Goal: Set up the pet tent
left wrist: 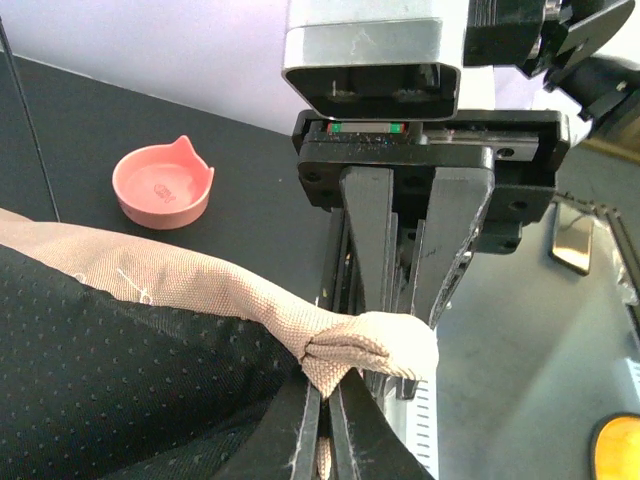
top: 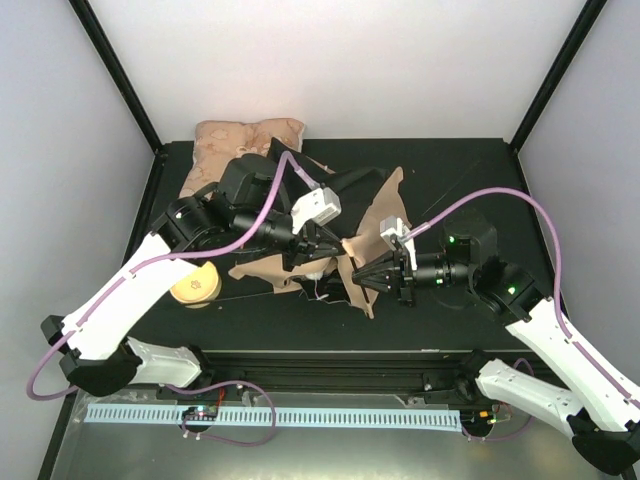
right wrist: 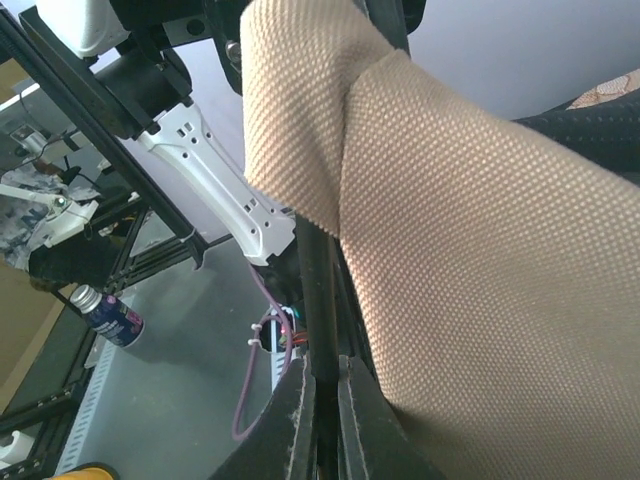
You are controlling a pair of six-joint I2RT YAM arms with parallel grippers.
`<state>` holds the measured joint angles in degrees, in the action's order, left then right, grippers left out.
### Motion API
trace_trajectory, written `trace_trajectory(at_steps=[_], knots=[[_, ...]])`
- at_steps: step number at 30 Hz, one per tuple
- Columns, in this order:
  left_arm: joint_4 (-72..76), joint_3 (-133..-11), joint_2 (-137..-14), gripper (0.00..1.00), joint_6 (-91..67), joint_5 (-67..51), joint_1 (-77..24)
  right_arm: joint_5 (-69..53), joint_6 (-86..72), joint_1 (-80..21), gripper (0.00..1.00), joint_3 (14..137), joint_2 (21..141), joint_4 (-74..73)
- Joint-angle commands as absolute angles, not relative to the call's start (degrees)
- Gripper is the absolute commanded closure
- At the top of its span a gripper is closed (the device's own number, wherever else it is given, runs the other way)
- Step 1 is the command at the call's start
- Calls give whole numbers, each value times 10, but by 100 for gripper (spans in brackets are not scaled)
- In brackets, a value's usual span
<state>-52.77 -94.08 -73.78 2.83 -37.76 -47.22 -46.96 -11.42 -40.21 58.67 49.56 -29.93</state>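
The pet tent [top: 375,215] lies crumpled mid-table, tan canvas with black lining. My left gripper [top: 335,260] reaches in from the left and my right gripper [top: 354,275] from the right, tips almost meeting over the fabric. In the left wrist view, the left gripper [left wrist: 333,388] is shut on a bunched fold of tan canvas [left wrist: 360,345], with dotted black lining [left wrist: 120,380] below it. In the right wrist view, the right gripper [right wrist: 325,368] is shut on a thin black pole [right wrist: 318,290] that runs up under the tan canvas [right wrist: 480,260].
A beige floral cushion [top: 245,140] lies at the back left. A small cat-eared bowl [top: 195,287] [left wrist: 163,183] sits on the mat right of the tent. A spray can [right wrist: 110,316] stands beyond the table's near edge. Black frame posts stand at the back corners.
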Motion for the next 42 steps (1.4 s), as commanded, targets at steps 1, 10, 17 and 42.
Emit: trace_trajectory(at_steps=[1,10,17,42], knots=[[-555,-993,-748,98,78,-375,-497,-444,-141,-401,99,576,509,-377],[-620,-994,-751,98,160,-311,-531,-422,-152,-402,99,579,505,-376],[-632,-992,-766,91,195,-309,-551,-464,-155,-401,99,577,515,-363],[-295,-601,-320,1,-137,71,-553,-105,-148,-402,99,772,496,-265]])
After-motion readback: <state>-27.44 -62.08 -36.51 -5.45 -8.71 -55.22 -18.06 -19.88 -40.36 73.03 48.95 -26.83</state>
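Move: The left hand pinches the tent's corner sleeve over the tip of the black pole; the right hand's grip on that pole is about 5 cm below it, roughly 3 cm back and 3 cm to its right. The white ball in the tent's doorway lies some 6 cm ahead, 5 cm left and 35 cm below the left hand. From the right hand the sleeve is 3 cm ahead, 3 cm left and 5 cm up, and the pink bowl some 12 cm ahead, 25 cm right and 32 cm down. The left hand, still pinching the tan sleeve, draws it some 3 cm down and slightly back along the pole towards the nearly still right hand, then opens wide, lets go and backs off about 10 cm to the left, first rising clear and then starting to sink. As the left fingers open, the right hand keeps its grip on the pole and speeds up into a lift of about 12 cm, also going some 7 cm forward and 4 cm right and turning about 30 degrees clockwise, carrying the sleeved pole away from the left hand. ##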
